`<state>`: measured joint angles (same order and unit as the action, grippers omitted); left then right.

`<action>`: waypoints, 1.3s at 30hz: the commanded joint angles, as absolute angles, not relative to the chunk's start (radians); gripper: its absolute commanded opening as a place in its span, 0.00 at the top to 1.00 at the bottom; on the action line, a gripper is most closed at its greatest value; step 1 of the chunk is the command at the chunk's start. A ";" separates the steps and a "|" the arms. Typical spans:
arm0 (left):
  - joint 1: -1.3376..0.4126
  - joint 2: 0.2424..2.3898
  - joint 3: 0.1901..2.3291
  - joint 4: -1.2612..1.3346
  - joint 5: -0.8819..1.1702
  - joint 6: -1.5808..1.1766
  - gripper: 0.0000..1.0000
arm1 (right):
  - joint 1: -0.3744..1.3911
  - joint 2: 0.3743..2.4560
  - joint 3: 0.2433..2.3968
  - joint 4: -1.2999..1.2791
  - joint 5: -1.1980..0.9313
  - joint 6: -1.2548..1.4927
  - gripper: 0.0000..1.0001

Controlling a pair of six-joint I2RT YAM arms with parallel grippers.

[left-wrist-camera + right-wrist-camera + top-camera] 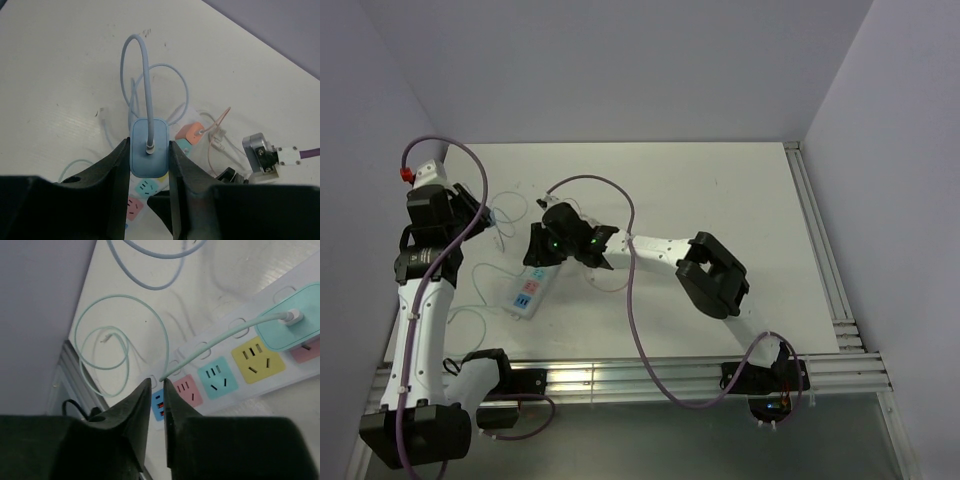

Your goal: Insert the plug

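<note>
My left gripper (pixel 149 150) is shut on the blue plug (pixel 149 147), a rounded block whose pale blue cable (pixel 145 70) arches away over the table. It hangs to the left of the white power strip (pixel 142 192) with its coloured sockets. In the right wrist view the strip (pixel 280 385) lies slantwise, with a teal plug (pixel 292 330) seated in one socket. The yellow, teal and pink sockets beside it stand free. My right gripper (pixel 158 382) hovers over the strip, past its blue USB end (pixel 159 405). Only a thin slit shows between its jaws, and the mint cable (pixel 125 325) is pinched in it at the tip.
An orange plug (pixel 190 134) with a thin pink cable is seated in the strip's far end. Loose cable loops spread left of the strip (pixel 532 285). Metal rails run along the near edge (pixel 620 380) and the right side (pixel 820 250). Only the right gripper crowds the strip.
</note>
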<state>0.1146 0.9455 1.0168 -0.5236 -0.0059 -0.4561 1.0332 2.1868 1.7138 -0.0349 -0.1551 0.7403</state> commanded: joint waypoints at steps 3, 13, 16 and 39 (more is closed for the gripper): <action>0.118 0.913 0.986 -0.468 0.005 -0.433 1.00 | 0.986 2.192 1.738 0.055 -0.270 0.781 0.87; 0.117 1.031 0.999 -0.491 0.238 -0.341 1.00 | 0.922 2.126 1.655 0.147 -0.422 0.827 1.00; 0.117 1.087 0.989 -0.500 0.277 -0.316 1.00 | 0.893 2.131 1.634 0.201 -0.508 0.867 1.00; 0.011 1.195 0.775 -0.295 0.218 -0.361 1.00 | 0.874 2.145 1.625 0.259 -0.632 0.942 0.98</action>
<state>0.0200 1.2110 0.7994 -0.4000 0.2337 -0.3466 0.8726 2.1921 1.6291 0.2020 -0.5987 0.9318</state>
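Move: The blue plug is already in the left fingers. The teal socket it heads for on the power strip lies about 8 cm to their right, level fore-and-aft and some 20 cm below; the yellow socket is 4 cm farther out and 2 cm right of that one. The teal plug's cord already runs between the right hand's open fingertips. From that hand the teal plug sits about 10 cm ahead, 4 cm right and 6 cm below, the teal socket 3 cm ahead and 8 cm below. The right fingers shut on the teal plug's cord and pinch it, then draw it about 3 cm up and a little forward and right while the wrist rolls its left side up. Keeping its grip on the blue plug, the left hand sinks about 14 cm and goes 7 cm right towards the strip, tipping its fingers down and turning clockwise, some 20 degrees each. ##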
